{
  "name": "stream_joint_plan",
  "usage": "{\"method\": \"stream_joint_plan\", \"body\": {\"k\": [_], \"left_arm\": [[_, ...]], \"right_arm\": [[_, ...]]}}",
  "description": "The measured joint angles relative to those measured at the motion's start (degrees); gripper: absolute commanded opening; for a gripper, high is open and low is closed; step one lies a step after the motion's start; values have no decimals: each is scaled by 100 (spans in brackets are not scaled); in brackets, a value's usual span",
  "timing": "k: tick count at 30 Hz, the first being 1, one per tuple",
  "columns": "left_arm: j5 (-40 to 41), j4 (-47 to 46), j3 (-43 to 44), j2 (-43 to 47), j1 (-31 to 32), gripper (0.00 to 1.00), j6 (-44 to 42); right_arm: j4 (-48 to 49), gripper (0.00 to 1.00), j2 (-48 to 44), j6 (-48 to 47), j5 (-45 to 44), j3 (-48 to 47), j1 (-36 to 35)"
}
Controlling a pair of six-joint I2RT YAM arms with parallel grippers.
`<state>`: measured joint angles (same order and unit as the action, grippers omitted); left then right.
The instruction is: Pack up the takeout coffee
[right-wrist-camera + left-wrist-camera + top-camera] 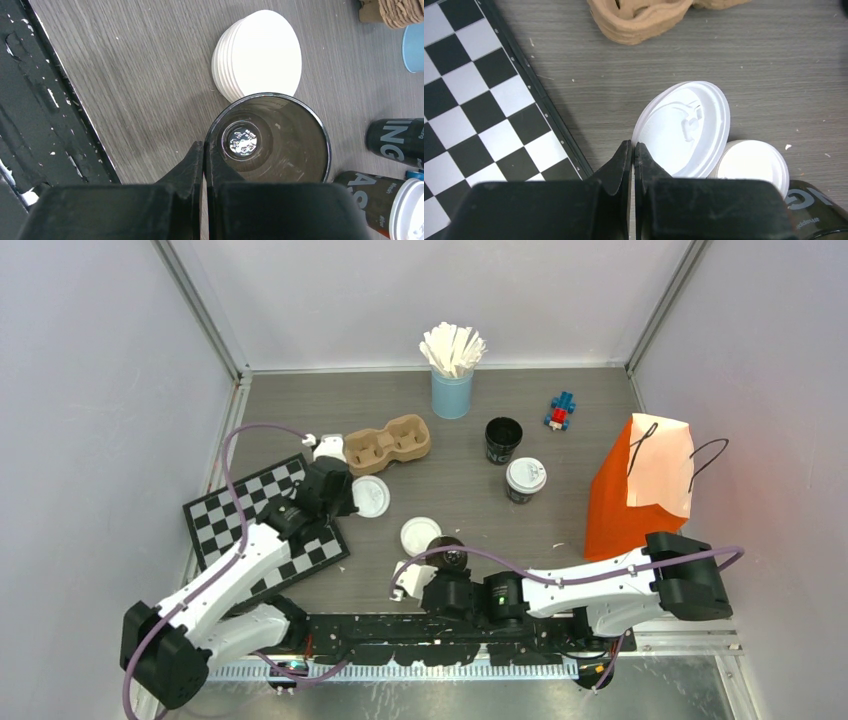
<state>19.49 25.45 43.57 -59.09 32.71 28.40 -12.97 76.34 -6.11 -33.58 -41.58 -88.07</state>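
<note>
My left gripper (pixel 633 145) is shut on the rim of a loose white sip lid (pixel 684 127), which is just right of the chessboard; in the top view this lid (pixel 371 495) is below the cup carrier. My right gripper (pixel 204 145) is shut on the rim of an open, unlidded black paper cup (pixel 272 137) standing near the front edge (pixel 447 552). A stack of white lids (pixel 420 535) lies just beyond that cup. Farther back stand another open black cup (pixel 503 440) and a lidded takeout coffee (pixel 525 480).
A brown cardboard cup carrier (pixel 388 443) lies at the back left. An orange paper bag (pixel 640 490) stands at the right. The chessboard (pixel 265 525) lies at the left under my left arm. At the back are a light-blue cup of stirrers (pixel 452 370) and a small toy (pixel 560 412).
</note>
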Motion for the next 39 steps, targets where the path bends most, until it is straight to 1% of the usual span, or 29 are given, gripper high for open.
{"method": "stream_joint_plan", "body": {"k": [4,9,15,23,33,37,38,39], "left_arm": [[-179,223,66,428,-81,0,-2],[-916,271,142,883,-103,0,13],[-1786,345,260,890,-103,0,114],[-2090,365,249,929,-114,0,111],[-2540,376,247,800,-114,0,109],[-2667,378,214,800,-114,0,109],[-2695,380,210,800,-116,0,109],[-2741,380,205,800,-116,0,107]], "right_arm": [[240,0,92,-39,-9,4,0],[544,0,90,-83,-24,11,0],[111,1,35,186,28,-11,0],[-505,1,-74,651,72,-116,-61],[-782,2,-538,1080,415,-216,-85],[-918,6,-522,1150,498,-245,-85],[-946,9,-507,1156,501,-264,-85],[-964,17,-487,1169,501,-293,-85]]}}
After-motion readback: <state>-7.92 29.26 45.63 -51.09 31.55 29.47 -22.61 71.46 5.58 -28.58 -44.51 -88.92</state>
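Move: The left hand holds a white lid by its edge; the cup it is meant for, pinched at the rim by the right hand, is about 20 cm right, 11 cm back and 9 cm lower. The white stack lies 15 cm right, 5 cm back, 11 cm below; the cardboard tray is 15 cm ahead, 8 cm right, equally low. From the right hand, the held lid is some 16 cm ahead, 14 cm left, 5 cm up; the stack is 9 cm ahead, 4 cm left, 6 cm down. Left swings its pinched lid clockwise, about 9 cm right, back and up towards the cup; right eases back. ##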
